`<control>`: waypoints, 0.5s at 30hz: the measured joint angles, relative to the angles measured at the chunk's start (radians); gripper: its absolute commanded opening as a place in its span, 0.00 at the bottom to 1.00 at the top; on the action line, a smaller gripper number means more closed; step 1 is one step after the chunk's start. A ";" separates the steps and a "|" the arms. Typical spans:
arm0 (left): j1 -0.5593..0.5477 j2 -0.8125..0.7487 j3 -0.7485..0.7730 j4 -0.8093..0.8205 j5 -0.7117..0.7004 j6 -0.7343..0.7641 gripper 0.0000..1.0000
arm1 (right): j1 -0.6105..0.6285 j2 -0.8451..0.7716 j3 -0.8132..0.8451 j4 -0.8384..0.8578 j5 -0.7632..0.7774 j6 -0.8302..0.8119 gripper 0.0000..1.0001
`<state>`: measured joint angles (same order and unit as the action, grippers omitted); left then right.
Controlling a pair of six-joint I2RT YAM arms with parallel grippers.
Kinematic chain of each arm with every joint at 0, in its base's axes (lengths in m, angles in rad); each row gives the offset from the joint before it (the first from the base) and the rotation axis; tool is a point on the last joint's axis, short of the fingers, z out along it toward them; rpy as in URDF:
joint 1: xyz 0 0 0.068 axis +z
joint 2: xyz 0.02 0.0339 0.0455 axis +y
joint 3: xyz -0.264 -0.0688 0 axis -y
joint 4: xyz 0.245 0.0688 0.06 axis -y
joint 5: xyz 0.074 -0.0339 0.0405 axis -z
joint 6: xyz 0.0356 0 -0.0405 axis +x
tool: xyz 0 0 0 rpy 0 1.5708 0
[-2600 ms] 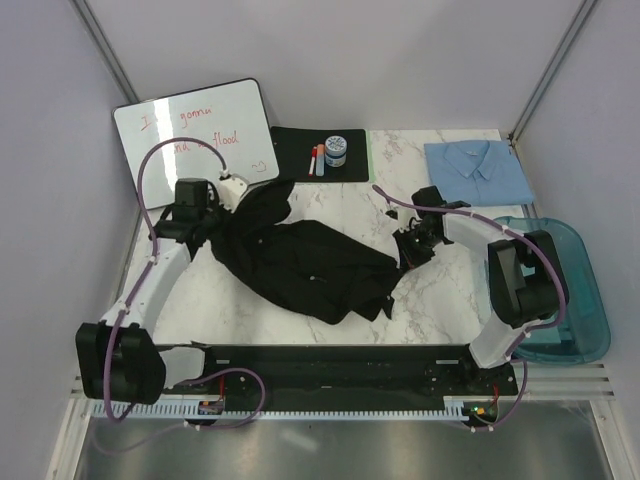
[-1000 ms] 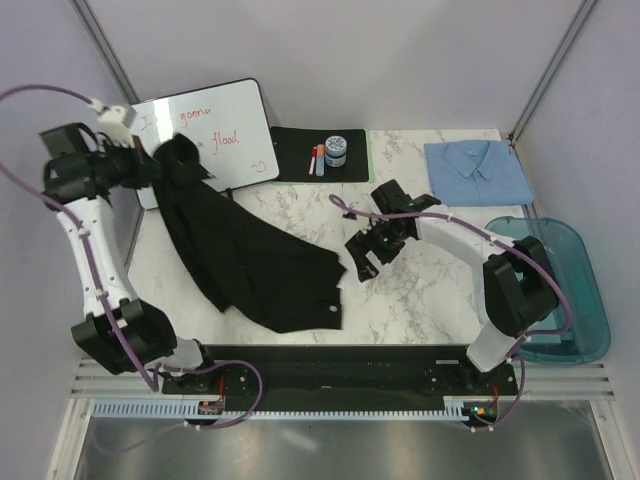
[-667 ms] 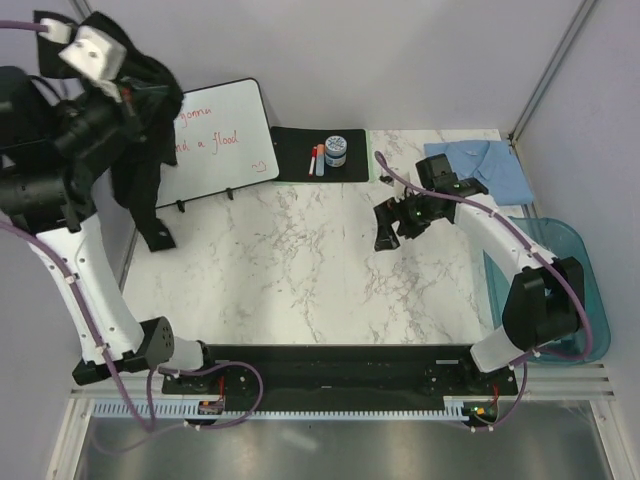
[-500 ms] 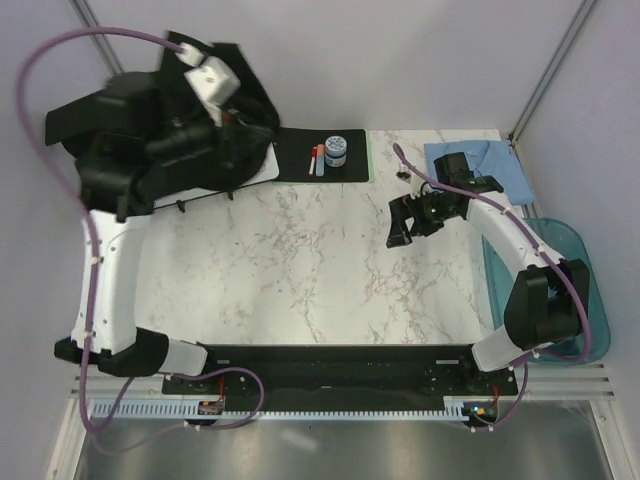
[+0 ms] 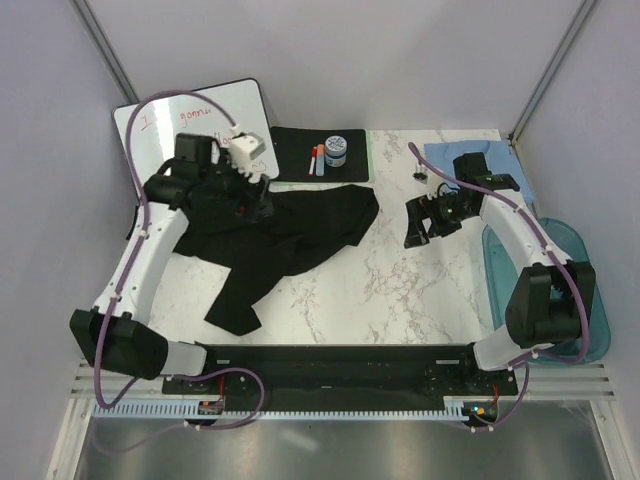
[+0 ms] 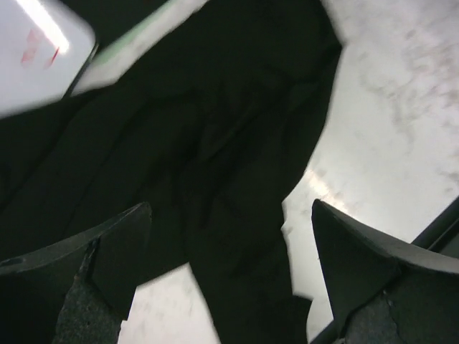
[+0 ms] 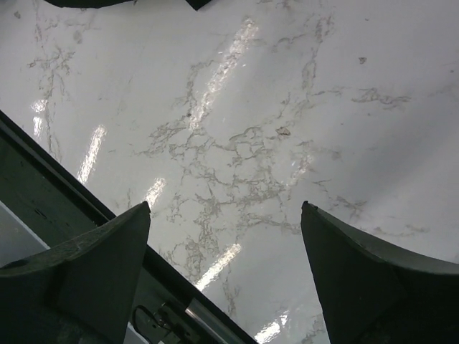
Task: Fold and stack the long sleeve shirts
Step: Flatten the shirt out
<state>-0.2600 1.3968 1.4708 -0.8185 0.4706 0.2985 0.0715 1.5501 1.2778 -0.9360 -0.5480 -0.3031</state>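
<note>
The black long sleeve shirt [image 5: 290,230] lies crumpled across the left half of the marble table, one part trailing toward the front edge. My left gripper [image 5: 255,198] hovers over its upper left part. In the left wrist view this gripper [image 6: 229,251] stands open, with the black shirt [image 6: 237,143] lying loose below the fingers. The light blue shirt [image 5: 490,155] lies folded at the back right, partly behind my right arm. My right gripper [image 5: 415,222] is open over bare marble, to the right of the black shirt, and holds nothing [image 7: 226,236].
A whiteboard [image 5: 150,125] leans at the back left. Beside it lies a black green-edged mat [image 5: 290,150] with markers [image 5: 316,160] and a small jar [image 5: 336,150]. A teal bin [image 5: 580,300] sits off the table's right edge.
My left arm swung the black shirt high up at the left, brought it down onto the table and opened, letting it go. My right gripper pulled back to the right and opened.
</note>
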 measured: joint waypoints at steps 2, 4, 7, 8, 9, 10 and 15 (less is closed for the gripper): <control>0.112 -0.050 -0.082 -0.013 -0.020 0.068 0.99 | 0.037 0.002 0.000 0.005 0.002 0.001 0.86; 0.169 -0.084 -0.179 -0.034 -0.028 0.140 0.99 | 0.081 0.010 0.000 0.018 0.010 0.009 0.82; 0.177 -0.104 -0.326 -0.067 -0.023 0.224 1.00 | 0.158 0.047 0.008 0.054 0.031 0.032 0.77; 0.173 -0.106 -0.378 -0.079 -0.023 0.246 1.00 | 0.183 0.072 0.019 0.066 0.038 0.046 0.72; 0.170 -0.106 -0.415 -0.086 -0.023 0.261 1.00 | 0.208 0.104 0.038 0.080 0.050 0.056 0.69; 0.165 -0.106 -0.455 -0.085 -0.024 0.276 1.00 | 0.223 0.129 0.052 0.096 0.060 0.065 0.66; 0.151 -0.106 -0.598 -0.060 -0.031 0.324 1.00 | 0.276 0.277 0.180 0.165 0.106 0.119 0.58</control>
<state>-0.1085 1.2911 0.8730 -0.8783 0.4397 0.6228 0.3473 1.8267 1.4578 -0.7712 -0.4416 -0.1844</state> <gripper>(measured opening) 0.993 0.612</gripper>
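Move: The black shirt's near flap lies about 16 cm back and 10 cm left of the left hand, some 24 cm below. The shirt's broad middle is roughly 8 cm ahead of that hand and 4 cm to its left. From the right hand, the shirt's right end is about 10 cm ahead, 11 cm left and 12 cm down. The jar is some 22 cm ahead and 19 cm left of it, the folded blue shirt about 20 cm ahead and 17 cm right. The black shirt's near flap is the left hand's mark: wide open, this hand first swings left, then sinks fast, some 18 cm, while drawing back about 11 cm, its fingers tilting more steeply down. Towards the shirt's right end comes the right hand, sweeping left about 10 cm, then also forward and slightly down, its fingers narrowing from nearly wide open to a little over half. ##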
